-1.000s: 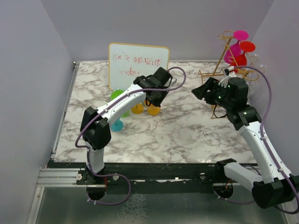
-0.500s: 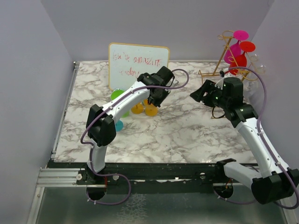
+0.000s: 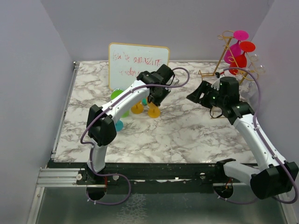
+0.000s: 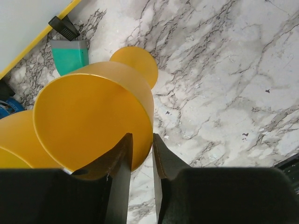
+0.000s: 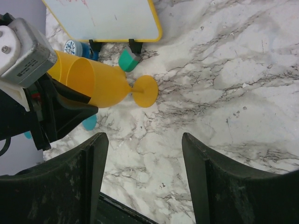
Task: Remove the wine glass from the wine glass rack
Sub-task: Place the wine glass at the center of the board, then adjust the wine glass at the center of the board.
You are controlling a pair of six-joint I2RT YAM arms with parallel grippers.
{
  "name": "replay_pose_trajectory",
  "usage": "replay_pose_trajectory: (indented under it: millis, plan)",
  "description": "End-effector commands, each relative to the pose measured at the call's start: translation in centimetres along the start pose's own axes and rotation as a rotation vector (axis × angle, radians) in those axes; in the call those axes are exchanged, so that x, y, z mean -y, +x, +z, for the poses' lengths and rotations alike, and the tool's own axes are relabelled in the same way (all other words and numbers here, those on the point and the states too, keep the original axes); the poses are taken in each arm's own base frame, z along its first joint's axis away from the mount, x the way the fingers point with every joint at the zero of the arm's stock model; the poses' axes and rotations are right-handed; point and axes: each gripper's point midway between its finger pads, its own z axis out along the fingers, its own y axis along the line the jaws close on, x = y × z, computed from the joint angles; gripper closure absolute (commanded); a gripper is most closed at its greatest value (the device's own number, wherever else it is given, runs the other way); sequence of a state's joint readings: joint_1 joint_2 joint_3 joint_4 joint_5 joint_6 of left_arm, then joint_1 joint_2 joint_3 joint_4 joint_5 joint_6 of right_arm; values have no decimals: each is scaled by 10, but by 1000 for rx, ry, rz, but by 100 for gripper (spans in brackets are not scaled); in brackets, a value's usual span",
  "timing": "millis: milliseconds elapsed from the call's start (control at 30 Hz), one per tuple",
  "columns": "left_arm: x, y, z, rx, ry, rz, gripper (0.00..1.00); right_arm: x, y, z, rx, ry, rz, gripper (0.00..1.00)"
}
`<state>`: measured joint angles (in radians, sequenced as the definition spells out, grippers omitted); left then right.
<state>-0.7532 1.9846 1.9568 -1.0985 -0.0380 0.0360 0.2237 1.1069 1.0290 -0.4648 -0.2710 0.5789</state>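
The gold wire wine glass rack stands at the back right, with pink and red wine glasses hanging high on it. My left gripper is far from it, near the table's middle, part open around the rim of a yellow wine glass, one finger inside the bowl and one outside. The glass's foot is on the marble. My right gripper is open and empty, left of the rack's base, facing the yellow glass.
A yellow-framed whiteboard stands at the back. A second yellow glass, a green one and a cyan foot stand by the left arm. A teal block lies below the board. Purple walls close both sides.
My right gripper has moved a little left, away from the rack, still open. My left gripper opened slightly, with the yellow glass's rim between its fingers.
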Motion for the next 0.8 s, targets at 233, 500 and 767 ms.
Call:
replay_pose_trajectory:
  millis: [233,500,767]
  plan:
    - [-2,-4,-4,2,-6,21,96,2,19,0,-57,-13,13,30]
    - [1,-5,-16,15,23,52,100,-1,17,6,-69,-31,17,30]
    - [-1,-15,-13,23,20,87,95,0,21,9,-94,-30,21,30]
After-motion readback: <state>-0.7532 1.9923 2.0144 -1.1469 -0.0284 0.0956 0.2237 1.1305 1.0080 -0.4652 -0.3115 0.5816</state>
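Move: Just ahead-left of the left hand stands the nearest yellow wine glass, its middle roughly 2 cm forward, 3 cm left and 8 cm down, its rim at the slightly open fingertips. The second yellow glass is about 9 cm left of it and 2 cm farther out; the green eraser lies some 8 cm ahead and 7 cm left of the hand. From the right hand that nearest glass is about 17 cm left, 2 cm forward and 15 cm below. Closing from about a quarter open to shut, the left fingers pinch the rear-right wall of the yellow glass's rim, one finger inside the bowl and one outside. The hand otherwise nearly stays in place, rising only about 1 cm, mostly at the very end, and turning a few degrees clockwise. The empty right hand sinks some 1.5 cm, still open. ##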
